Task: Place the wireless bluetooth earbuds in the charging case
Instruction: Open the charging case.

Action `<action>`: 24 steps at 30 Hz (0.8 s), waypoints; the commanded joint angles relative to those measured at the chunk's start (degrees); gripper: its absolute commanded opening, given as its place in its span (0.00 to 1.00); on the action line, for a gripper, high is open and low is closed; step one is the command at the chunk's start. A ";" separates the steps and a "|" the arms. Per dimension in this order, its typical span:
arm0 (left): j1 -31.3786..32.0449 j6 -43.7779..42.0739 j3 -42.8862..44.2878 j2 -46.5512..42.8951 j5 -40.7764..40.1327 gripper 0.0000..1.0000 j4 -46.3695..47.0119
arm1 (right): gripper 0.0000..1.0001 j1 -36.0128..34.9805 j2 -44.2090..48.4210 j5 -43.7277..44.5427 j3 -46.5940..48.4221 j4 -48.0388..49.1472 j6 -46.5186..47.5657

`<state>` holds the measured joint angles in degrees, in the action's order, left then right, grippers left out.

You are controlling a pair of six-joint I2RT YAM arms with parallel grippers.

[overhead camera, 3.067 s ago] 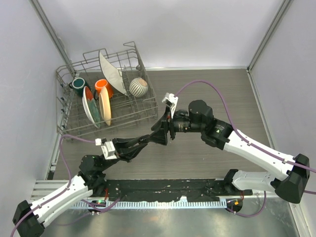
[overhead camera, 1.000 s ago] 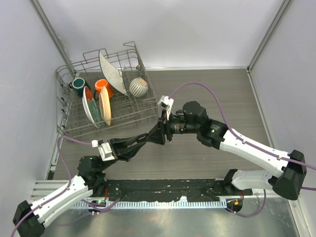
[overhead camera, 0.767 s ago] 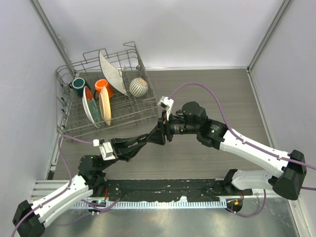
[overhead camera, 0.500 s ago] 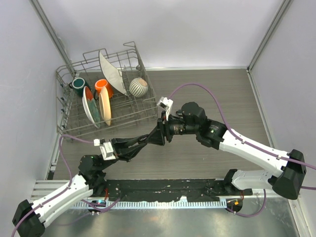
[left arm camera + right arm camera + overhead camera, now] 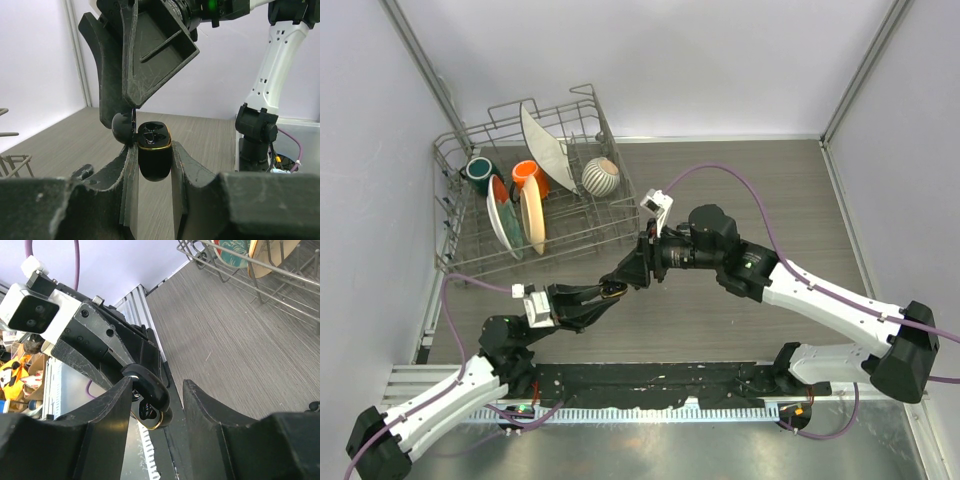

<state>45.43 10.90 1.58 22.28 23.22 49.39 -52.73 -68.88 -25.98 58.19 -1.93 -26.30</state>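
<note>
A small black charging case (image 5: 154, 156) with a gold rim sits upright between the pads of my left gripper (image 5: 153, 150), which is shut on its body. Its hinged lid (image 5: 121, 129) stands swung open to one side. Glossy black shapes show inside the rim; I cannot tell whether they are the earbuds. From above, my left gripper (image 5: 603, 294) holds the case (image 5: 611, 290) over the table's middle. My right gripper (image 5: 157, 385) stands open around the lid (image 5: 150, 386), its left finger (image 5: 112, 410) against it and a gap on the other side. My right gripper (image 5: 632, 270) meets the left one.
A wire dish rack (image 5: 460, 262) with plates, two cups and a striped bowl stands at the back left, just beyond the two grippers. The right arm's base (image 5: 257, 125) is behind the case in the left wrist view. The wood-grain table (image 5: 750, 190) lies below.
My left gripper has barely moved with the case, but the gold rim now shows from above. The right gripper has stayed at the lid, its jaws clearly narrower.
</note>
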 commanded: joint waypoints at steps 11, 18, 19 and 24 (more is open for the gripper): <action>1.15 0.27 -1.23 -4.44 -3.18 0.00 4.85 | 0.57 0.87 -1.08 3.74 0.78 3.60 -1.03; 1.24 -0.79 -1.32 -8.92 -5.56 0.00 -1.22 | 0.78 1.84 1.46 3.83 1.74 4.22 -3.40; 1.15 -0.88 -1.23 -9.45 -5.82 0.00 -1.66 | 0.79 2.02 1.64 3.83 1.92 4.31 -3.58; 1.15 -1.40 -1.23 -10.59 -7.31 0.00 -2.89 | 0.79 2.37 2.96 1.72 2.54 4.31 -5.24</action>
<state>46.15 11.00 1.56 12.78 17.52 45.15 -50.87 -68.58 -24.47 58.24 1.13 -30.04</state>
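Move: The left hand already holds the charging case between its fingertips. Its open lid stands about 3 cm forward of that hand point and 1 cm above it. From the right hand, the lid is some 1 cm back, 1 cm left and 1 cm below, next to one fingertip; the case body is about 3 cm back, 1 cm left and 2 cm below. The pair of earbuds lies on the table roughly level with the right hand, 3 cm to its right and some 23 cm below. After a brief hold at the opened lid, the right hand spreads its half-open fingers to about four fifths and backs its fingertips off the lid, easing roughly 1.5 cm forward and as much up. Meanwhile the left hand keeps its pinch on the charging case and lifts it about 2.5 cm while drawing it 2 cm left, away from the right hand, its fingers tipping up by some 5 degrees. ##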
